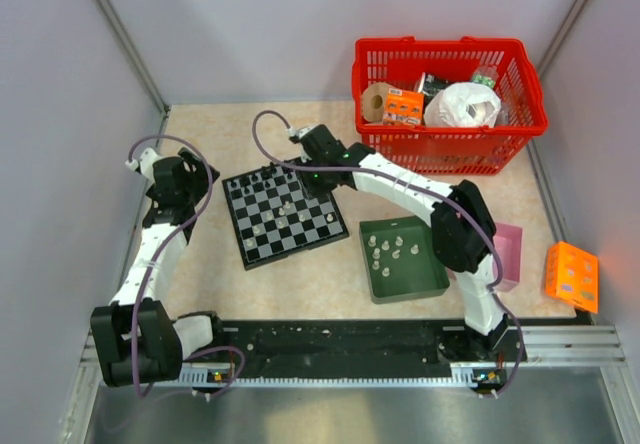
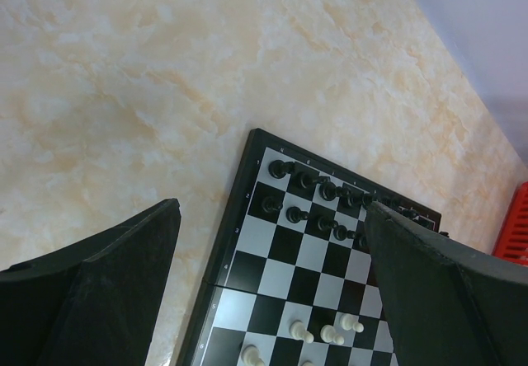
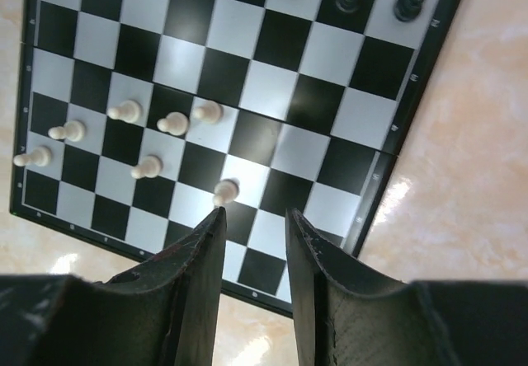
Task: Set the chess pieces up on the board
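Observation:
The board (image 1: 268, 239) lies mid-table, turned at an angle. Black chess pieces (image 2: 318, 189) stand in two rows at its far edge. Several whitish pieces (image 3: 124, 110) stand loosely on its middle squares. My right gripper (image 1: 318, 186) hovers over the board's far right part. In the right wrist view the right gripper (image 3: 256, 213) is open with nothing between its fingers, and a whitish pawn (image 3: 224, 190) stands just off its left fingertip. My left gripper (image 1: 195, 182) hangs left of the board. In its own view the left gripper (image 2: 273, 205) is wide open and empty above the board's corner.
A dark green tray (image 1: 415, 276) right of the board holds several whitish pieces (image 1: 390, 250). A red basket (image 1: 450, 132) of odds and ends stands at the back right. A pink box (image 1: 510, 254) and an orange block (image 1: 571, 276) sit at the right edge.

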Robot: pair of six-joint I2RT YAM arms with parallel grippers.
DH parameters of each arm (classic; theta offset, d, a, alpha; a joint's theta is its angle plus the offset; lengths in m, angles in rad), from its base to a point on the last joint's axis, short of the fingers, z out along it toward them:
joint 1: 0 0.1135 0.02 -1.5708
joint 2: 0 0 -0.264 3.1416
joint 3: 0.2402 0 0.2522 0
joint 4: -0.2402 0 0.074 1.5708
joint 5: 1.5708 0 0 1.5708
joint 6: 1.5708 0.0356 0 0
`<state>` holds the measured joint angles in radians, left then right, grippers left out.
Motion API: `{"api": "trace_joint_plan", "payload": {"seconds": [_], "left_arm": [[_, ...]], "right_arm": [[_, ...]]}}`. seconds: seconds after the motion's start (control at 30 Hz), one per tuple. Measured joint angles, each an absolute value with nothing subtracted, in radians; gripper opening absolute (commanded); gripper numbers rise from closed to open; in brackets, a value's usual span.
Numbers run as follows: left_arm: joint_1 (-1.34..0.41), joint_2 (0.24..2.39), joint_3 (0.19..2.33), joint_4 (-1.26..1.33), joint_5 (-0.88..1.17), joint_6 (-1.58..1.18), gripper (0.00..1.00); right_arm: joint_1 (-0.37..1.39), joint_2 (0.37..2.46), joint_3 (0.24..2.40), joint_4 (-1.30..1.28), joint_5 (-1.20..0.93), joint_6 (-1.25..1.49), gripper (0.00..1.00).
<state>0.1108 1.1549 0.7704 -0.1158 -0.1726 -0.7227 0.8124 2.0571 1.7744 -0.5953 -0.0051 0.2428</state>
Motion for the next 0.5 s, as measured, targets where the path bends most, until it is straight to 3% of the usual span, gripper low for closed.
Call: {"api": "trace_joint_plan", "payload": {"seconds": [0.5], "left_arm": [[0.116, 1.155, 0.77, -0.116, -0.174, -0.723, 0.99]], "right_arm": [[0.876, 2.214, 1.835, -0.618, -0.043, 0.244, 0.34]]}}
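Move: The white pawn the right hand is heading for, on the near half of the board, stands about 2 cm back, 2 cm to the left and 8 cm below the hand. The pawn just set down is some 6 cm to the right of it; another, on the fold, is about 2 cm farther out and 3 cm to the left of it; a third is 5 cm to the left of it and 2 cm nearer. From the idle left hand, the target pawn is roughly 23 cm right, 9 cm back and 13 cm below. The empty right hand swings left over the near half of the board at first, then drops steeply and draws back a little towards the lone white pawn beside the one already set down, coming about 6 cm lower, 3 cm left and just under 3 cm back. Its fingers stay about a third open as the wrist tips by under 10 degrees, bringing the tips close about the pawn's line, with no grip yet and no contact to be seen. ##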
